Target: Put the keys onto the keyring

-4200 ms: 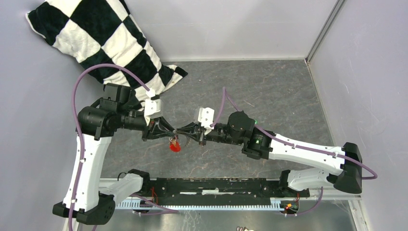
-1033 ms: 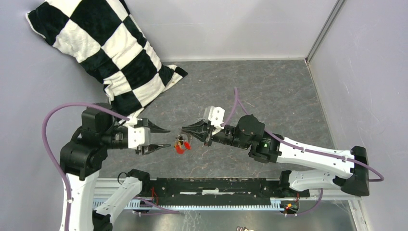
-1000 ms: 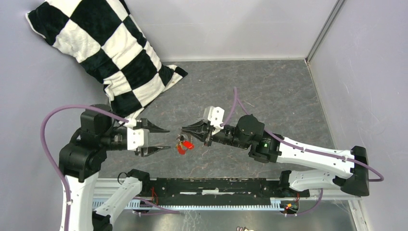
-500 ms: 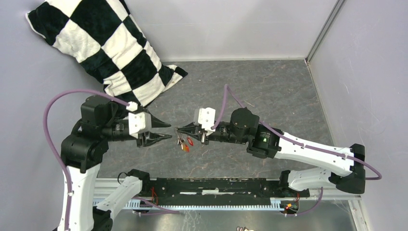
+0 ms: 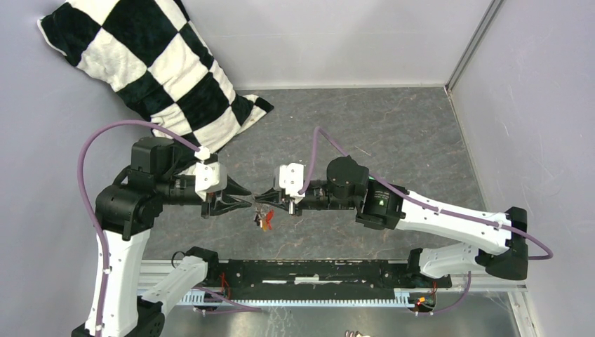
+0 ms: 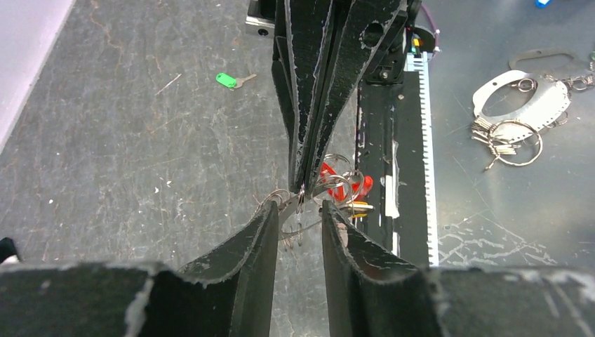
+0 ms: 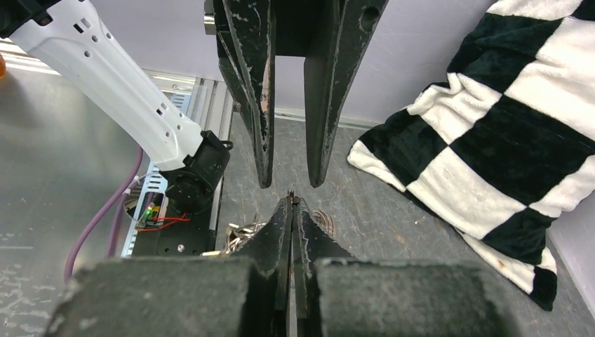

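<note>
My right gripper (image 7: 291, 202) is shut on the keyring (image 6: 337, 184), a silver wire coil held above the table. A red key (image 6: 325, 171) and a yellow key (image 6: 360, 206) hang from the coil beside the jaws. My left gripper (image 6: 300, 209) faces it tip to tip, and its fingers (image 6: 266, 221) stand a little apart, with nothing between them. A green key (image 6: 225, 79) lies alone on the grey table (image 6: 126, 140). From above, both grippers meet at mid-table, left (image 5: 247, 201) and right (image 5: 259, 199).
A black-and-white checkered pillow (image 5: 161, 77) lies at the back left, close behind the left arm. Metal handcuffs and spare key rings (image 6: 516, 119) sit past the black rail (image 6: 393, 140) at the near edge. Pale lavender walls close in the table.
Both grippers have moved toward each other until their tips almost meet. The left jaws have narrowed. The keyring and its hanging keys have shifted left with the right gripper.
</note>
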Robot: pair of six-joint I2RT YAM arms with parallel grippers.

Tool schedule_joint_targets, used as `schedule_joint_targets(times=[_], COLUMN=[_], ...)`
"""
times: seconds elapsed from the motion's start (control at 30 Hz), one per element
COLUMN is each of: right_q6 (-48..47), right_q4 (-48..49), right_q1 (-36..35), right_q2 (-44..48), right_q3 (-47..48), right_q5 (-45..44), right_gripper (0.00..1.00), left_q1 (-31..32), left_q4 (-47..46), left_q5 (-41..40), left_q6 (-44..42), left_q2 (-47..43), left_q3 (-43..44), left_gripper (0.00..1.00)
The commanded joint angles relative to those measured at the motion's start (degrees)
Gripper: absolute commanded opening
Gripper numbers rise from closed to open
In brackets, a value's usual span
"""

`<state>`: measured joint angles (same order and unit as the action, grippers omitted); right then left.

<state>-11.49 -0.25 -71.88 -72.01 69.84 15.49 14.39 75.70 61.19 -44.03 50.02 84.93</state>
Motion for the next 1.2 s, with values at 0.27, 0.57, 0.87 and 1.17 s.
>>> schedule_joint_targets(times=[0.27, 0.57, 0.87, 1.17], right_q6=[0.5, 0.7, 0.7, -2.0], right_q4=[2.8, 3.2, 2.4, 2.3], right_q1=[-0.4, -0.5, -0.4, -0.3], right_q2=[-1.4, -2.3, -2.1, 7.8], right_q3=[4.8, 5.6, 5.6, -1.3], right_q5=[2.4, 2.3, 2.0, -3.8], right_gripper=[0.01, 0.01, 0.03, 0.59], left_q1=[0.1, 0.1, 0.1, 0.1], left_q4=[3.8, 5.2, 6.6, -4.1], left_q5=[1.8, 0.9, -0.2, 6.3], left_q6=[-6.7, -10.4, -13.7, -23.1], left_q2=[1.3, 1.3, 0.5, -7.5], left_q3=[0.4, 0.2, 0.1, -5.3], left_gripper=[0.35, 0.22, 0.02, 0.02])
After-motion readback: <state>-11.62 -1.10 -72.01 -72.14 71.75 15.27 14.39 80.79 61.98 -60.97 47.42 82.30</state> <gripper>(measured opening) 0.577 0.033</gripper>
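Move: Between the left hand's half-open fingers stands the top of the keyring, pinched by the shut right fingertips, about 2 cm to the left hand's right, level with it. From the left hand, the red and orange tags hang roughly 5 cm back, 4 cm right and 6 cm lower; the coiled band is about 1 cm ahead, 4 cm right and 6 cm below. The left fingers lie some 3 cm to the right hand's left, level with it. Easing about 1 cm left, the right hand feeds the keyring in between the left fingers while the left hand sinks about 1.5 cm in all; the left fingers shut and pinch the ring. Only then do the right fingers open past half, let go, and draw back right and up about 1 cm, as the left hand slips slightly back and turns some 10 degrees. ##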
